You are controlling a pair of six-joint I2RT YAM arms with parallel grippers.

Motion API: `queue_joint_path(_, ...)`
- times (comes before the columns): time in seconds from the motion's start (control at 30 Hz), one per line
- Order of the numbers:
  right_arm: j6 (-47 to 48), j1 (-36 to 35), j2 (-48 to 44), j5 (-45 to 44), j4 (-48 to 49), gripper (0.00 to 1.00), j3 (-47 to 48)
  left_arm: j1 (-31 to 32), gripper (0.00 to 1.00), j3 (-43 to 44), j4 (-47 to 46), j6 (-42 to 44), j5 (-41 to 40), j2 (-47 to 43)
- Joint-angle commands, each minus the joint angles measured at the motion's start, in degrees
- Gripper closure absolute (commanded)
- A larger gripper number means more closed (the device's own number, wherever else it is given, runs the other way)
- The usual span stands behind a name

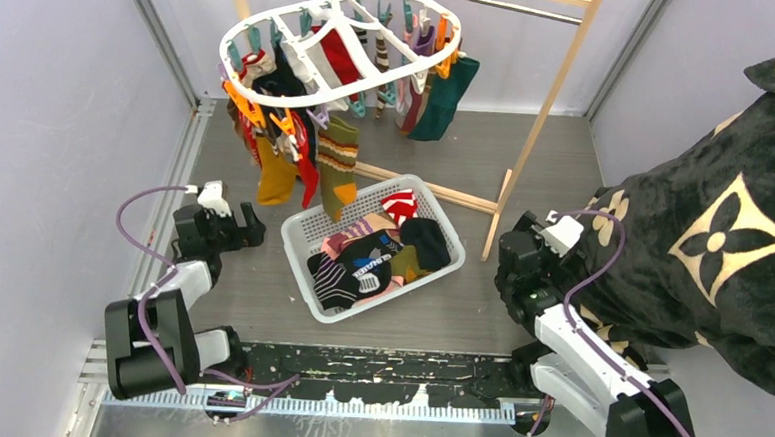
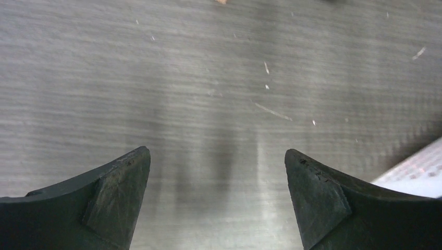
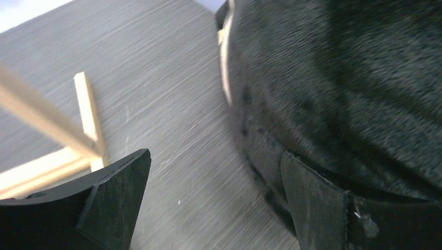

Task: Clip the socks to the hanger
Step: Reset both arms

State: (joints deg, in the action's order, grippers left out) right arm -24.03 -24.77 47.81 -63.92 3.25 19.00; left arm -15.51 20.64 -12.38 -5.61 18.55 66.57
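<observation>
The white oval hanger (image 1: 234, 42) hangs from the wooden rack at the back, with teal, orange and purple pegs. Several socks are clipped to it, among them a mustard one (image 1: 273, 178), an olive striped one (image 1: 337, 161) and a teal one (image 1: 445, 96). More socks (image 1: 371, 260) lie heaped in the white basket (image 1: 302, 236) mid-table. My left gripper (image 1: 253, 226) (image 2: 217, 156) is low over bare table left of the basket, open and empty. My right gripper (image 1: 518, 247) (image 3: 213, 156) is right of the basket, open and empty, its right finger (image 3: 312, 203) close beside the black blanket.
The light wooden rack frame (image 1: 544, 117) stands behind the basket; its foot (image 3: 88, 109) lies ahead-left of the right gripper. A big black plush blanket (image 1: 724, 226) (image 3: 339, 78) fills the right side. A basket corner (image 2: 417, 169) shows right of the left gripper. Walls close in on both sides.
</observation>
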Motion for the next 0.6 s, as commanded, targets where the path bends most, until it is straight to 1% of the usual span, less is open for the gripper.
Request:
queue_joint_path(0.0,3.42,7.02,2.89,-0.16,17.30,0.00,-1.82,-0.14,0.00,-0.70,-20.50,-0.77,-1.48,4.66)
queue_joint_path(0.13,5.17,12.33,6.76,3.15,24.09,0.00,-3.93,-0.05,0.00,0.11,-22.47,-2.94,-2.45,7.31)
queue_joint_path(0.23,5.21,15.38,12.96,6.46,31.60,0.00,-5.03,0.02,0.00,0.32,-25.33,-6.13,-2.60,9.59)
queue_joint_path(0.37,8.51,16.79,21.97,10.40,42.78,0.00,-5.69,1.82,0.00,1.08,-27.35,-7.46,-3.97,11.74)
queue_joint_path(0.43,9.90,17.18,25.71,11.74,48.45,0.01,-5.19,2.29,0.00,1.11,-30.56,-7.99,-4.77,13.35)
queue_joint_path(0.57,10.32,18.41,32.64,15.45,53.22,0.02,-3.67,4.00,0.00,0.69,-37.80,-6.33,-6.50,17.45)
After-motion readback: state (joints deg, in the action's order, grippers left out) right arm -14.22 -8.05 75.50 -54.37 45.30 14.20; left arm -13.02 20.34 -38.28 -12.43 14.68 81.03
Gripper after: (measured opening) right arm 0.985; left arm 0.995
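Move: The left hand, empty, has the end of the rack's left foot about 14 cm ahead, 3 cm to its right and 7 cm below; the basket lies some 30 cm right and 3 cm back of it, the hanging mustard sock about 12 cm right, 2 cm ahead and 17 cm above. From the right hand the black cushion's middle is roughly 28 cm right, 3 cm ahead and 3 cm up; the rack's right foot is some 14 cm left, 8 cm ahead and 13 cm down. The right hand's outer finger presses into the near side of the black cushion as the hand swings about 5 cm right, then heads forward and down some 4 cm each, yawing slightly clockwise. Meanwhile the left hand slides about 5 cm forward over bare table towards the rack's left foot, its fingers tipping up some 10 degrees. Both grippers stay wide open and empty. ##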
